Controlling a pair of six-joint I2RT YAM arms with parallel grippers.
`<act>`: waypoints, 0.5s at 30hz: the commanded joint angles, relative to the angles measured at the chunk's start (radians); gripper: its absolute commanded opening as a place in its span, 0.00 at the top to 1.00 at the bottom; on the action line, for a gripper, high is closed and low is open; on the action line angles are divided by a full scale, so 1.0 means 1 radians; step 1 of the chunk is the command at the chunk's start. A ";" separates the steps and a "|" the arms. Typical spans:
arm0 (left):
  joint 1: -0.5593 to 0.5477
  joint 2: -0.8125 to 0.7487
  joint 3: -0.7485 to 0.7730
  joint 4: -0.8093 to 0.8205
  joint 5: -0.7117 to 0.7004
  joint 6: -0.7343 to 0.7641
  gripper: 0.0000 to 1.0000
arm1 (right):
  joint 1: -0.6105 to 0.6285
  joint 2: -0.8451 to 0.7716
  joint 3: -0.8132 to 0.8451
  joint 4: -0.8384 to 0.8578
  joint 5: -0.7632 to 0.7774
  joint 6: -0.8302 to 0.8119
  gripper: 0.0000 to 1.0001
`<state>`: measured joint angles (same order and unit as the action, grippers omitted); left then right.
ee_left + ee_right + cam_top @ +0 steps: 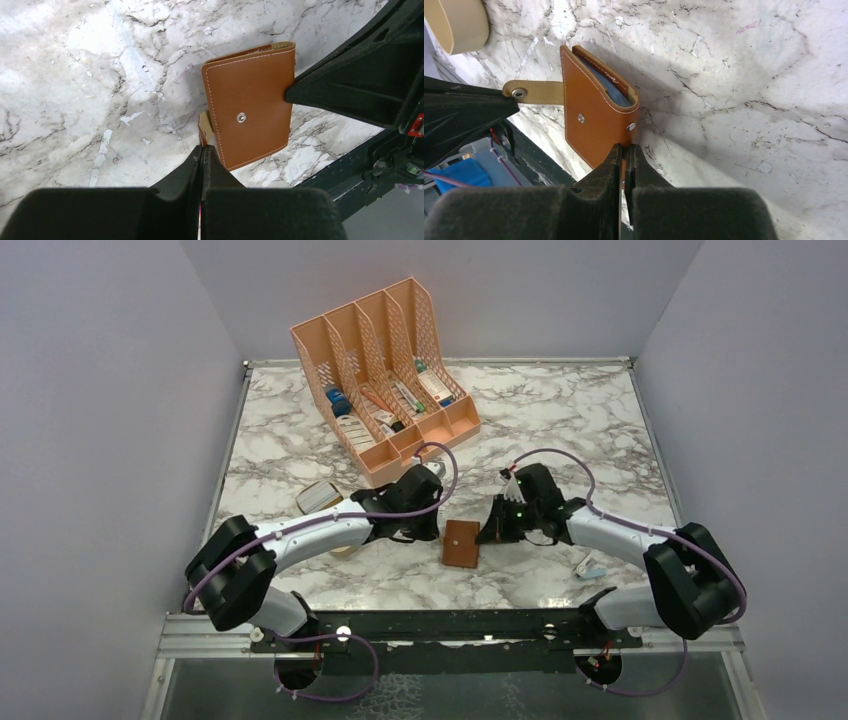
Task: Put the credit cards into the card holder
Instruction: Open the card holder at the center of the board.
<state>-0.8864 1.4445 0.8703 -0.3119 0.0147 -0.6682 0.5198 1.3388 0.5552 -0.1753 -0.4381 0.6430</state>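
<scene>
The card holder (461, 543) is a small brown wallet, folded shut, between my two grippers near the table's front. A pale blue-grey credit card (616, 93) shows inside its open top edge. Its tan snap tab (538, 92) sticks out unfastened toward the left gripper (202, 148), which is shut with the tab's end pinched at its tips. The right gripper (624, 148) is shut on the opposite edge of the card holder (591, 120), beside a small stud. The card holder (250, 107) faces up with its snap in the left wrist view.
A peach slotted desk organizer (385, 370) with pens and small items stands at the back. A tan tape roll (320, 498) lies partly under the left arm. A small pale blue-and-white item (590, 566) lies by the right arm. Grey walls enclose the marble table (560, 420).
</scene>
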 commanded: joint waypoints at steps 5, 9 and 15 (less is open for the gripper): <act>0.008 -0.154 -0.062 0.068 0.032 -0.045 1.00 | 0.003 0.037 0.130 -0.185 0.128 -0.099 0.69; 0.008 -0.207 -0.082 0.117 0.057 -0.077 1.00 | 0.011 -0.021 0.136 -0.212 0.084 -0.087 0.44; 0.009 -0.234 -0.099 0.147 0.054 -0.099 1.00 | 0.081 -0.069 0.132 -0.161 0.018 -0.010 0.40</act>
<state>-0.8825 1.2331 0.7948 -0.2176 0.0422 -0.7380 0.5568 1.3029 0.6697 -0.3489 -0.3725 0.5842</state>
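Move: The card holder's middle is about 5 cm to the right of the left hand, 1 cm back and 2 cm below; its strap is pinched between that hand's shut fingers. From the right hand, which still grips the holder's edge, the middle is some 4 cm left and 1 cm back. A cream bowl stands about 20 cm left of the left hand. The small white-blue packet lies roughly 22 cm right of the right hand and 5 cm back. The right hand opens from shut to a little over half, letting go of the holder's edge as it eases about 1.5 cm forward, then comes back and rises some 2 cm, staying just to the right of the holder. Meanwhile the left hand keeps its closed pinch on the strap and, after a brief small shift left and back, lifts about 6 cm, its fingertips tilting up towards its right by around 15 degrees so the holder is carried by the strap alone. ##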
